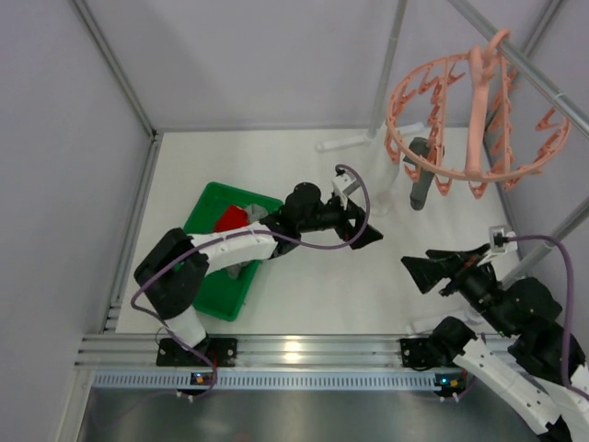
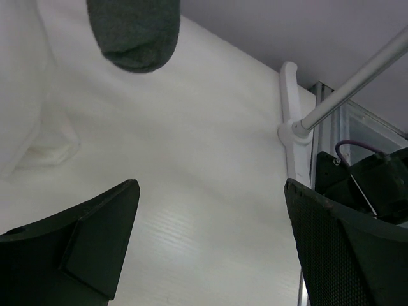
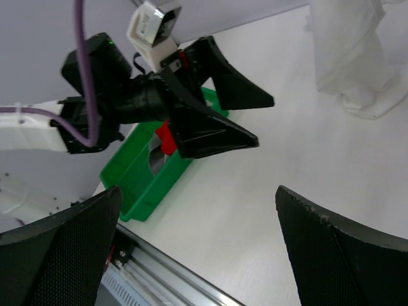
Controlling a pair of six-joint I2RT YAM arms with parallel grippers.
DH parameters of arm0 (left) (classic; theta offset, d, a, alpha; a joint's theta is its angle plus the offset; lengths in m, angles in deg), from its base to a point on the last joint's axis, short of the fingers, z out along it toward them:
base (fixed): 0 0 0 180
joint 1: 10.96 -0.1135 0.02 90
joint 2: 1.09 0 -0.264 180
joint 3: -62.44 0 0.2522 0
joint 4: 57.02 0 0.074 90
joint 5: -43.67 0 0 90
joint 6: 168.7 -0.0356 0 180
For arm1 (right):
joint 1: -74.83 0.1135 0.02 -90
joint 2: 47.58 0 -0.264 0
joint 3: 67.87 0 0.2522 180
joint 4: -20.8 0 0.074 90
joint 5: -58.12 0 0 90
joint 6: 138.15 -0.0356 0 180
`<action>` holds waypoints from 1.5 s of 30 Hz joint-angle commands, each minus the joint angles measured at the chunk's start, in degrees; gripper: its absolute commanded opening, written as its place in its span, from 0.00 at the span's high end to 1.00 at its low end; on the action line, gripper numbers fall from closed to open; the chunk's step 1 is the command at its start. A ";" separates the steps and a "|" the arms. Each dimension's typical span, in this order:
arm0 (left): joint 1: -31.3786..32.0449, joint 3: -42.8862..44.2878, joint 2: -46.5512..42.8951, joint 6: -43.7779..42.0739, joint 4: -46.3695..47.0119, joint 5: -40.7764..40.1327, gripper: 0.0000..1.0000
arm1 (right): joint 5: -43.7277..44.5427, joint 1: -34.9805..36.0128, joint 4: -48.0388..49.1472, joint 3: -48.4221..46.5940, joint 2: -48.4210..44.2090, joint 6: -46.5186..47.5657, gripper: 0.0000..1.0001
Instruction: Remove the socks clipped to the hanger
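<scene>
The salmon-pink hanger (image 1: 476,120) hangs from a metal rail at the back right. One grey sock (image 1: 421,180) is clipped to its near-left rim and dangles above the table. The left wrist view shows this sock's toe (image 2: 134,32) at the top edge. My left gripper (image 1: 363,232) is open and empty, low and to the left of the sock; from its own camera the left gripper (image 2: 211,185) has only table between its fingers. My right gripper (image 1: 425,273) is open and empty below the hanger. In its wrist view the right gripper (image 3: 197,191) faces the left gripper.
A green tray (image 1: 213,293) at the left holds a red sock (image 1: 230,219) and a grey one; the tray (image 3: 137,185) and the red sock (image 3: 164,137) also show in the right wrist view. A white limp fabric piece (image 3: 350,57) hangs beside the upright pole (image 1: 386,64). The white pole foot (image 2: 290,95) lies on the table.
</scene>
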 commanded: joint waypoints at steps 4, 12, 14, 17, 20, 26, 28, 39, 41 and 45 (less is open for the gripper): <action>-0.54 5.45 13.61 -1.89 29.22 10.28 0.01 | -3.89 -0.45 -9.21 -8.55 -1.86 0.00 0.01; -1.77 20.76 29.62 1.62 29.84 8.20 0.01 | -3.71 -0.53 -12.64 -14.18 -1.77 -0.44 0.00; -1.77 22.87 31.31 3.73 29.84 5.12 0.01 | -3.27 -0.53 -12.82 -14.53 -2.21 -0.52 0.01; -1.51 24.19 33.60 6.27 29.84 -2.01 0.02 | -2.92 -0.53 -12.82 -14.45 -2.56 -0.70 0.01; -1.33 27.34 36.67 9.61 31.94 0.69 0.02 | -2.74 -0.53 -13.17 -14.62 -2.04 -0.53 0.00; -1.51 39.65 45.28 12.26 34.67 11.67 0.01 | -3.01 -0.53 -13.87 -16.55 -1.59 -0.79 0.01; -1.68 44.90 48.71 15.06 35.98 13.71 0.01 | -2.40 -0.62 -14.84 -17.69 -1.68 -1.05 0.01; -1.33 53.20 54.87 21.05 41.09 17.15 0.30 | -0.90 -0.80 -17.39 -18.14 -1.16 -1.14 0.02; -1.24 53.11 54.35 22.19 41.09 17.23 0.58 | -0.99 -0.80 -16.69 -17.09 -0.54 -1.14 0.02; -0.89 47.52 50.23 24.04 41.09 17.76 1.00 | -0.64 -0.89 -14.58 -15.07 -0.63 -2.28 0.01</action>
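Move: The grey sock, the last dark one on the hanger, hangs about 9 cm ahead of the open left hand and 16 cm to its right, its middle some 5 cm higher. Nearer the hand's way a white sock hangs roughly 12 cm ahead, 4 cm right and 4 cm up. The hanger's middle is around 12 cm ahead, 25 cm right and 20 cm above. From the right hand the grey sock lies about 21 cm ahead, 8 cm right and 4 cm lower. Sweeping right some 15 cm and forward about 9 cm, the left hand dips on the way and comes partly back up as it reaches the grey sock's lower end, its fingers tilting up some 25 degrees and swinging clockwise to point right. There the open fingers shut and pinch a fold of the cloth between their tips. The right hand, empty and open, draws back, up and to the right by about 5 cm each way. ##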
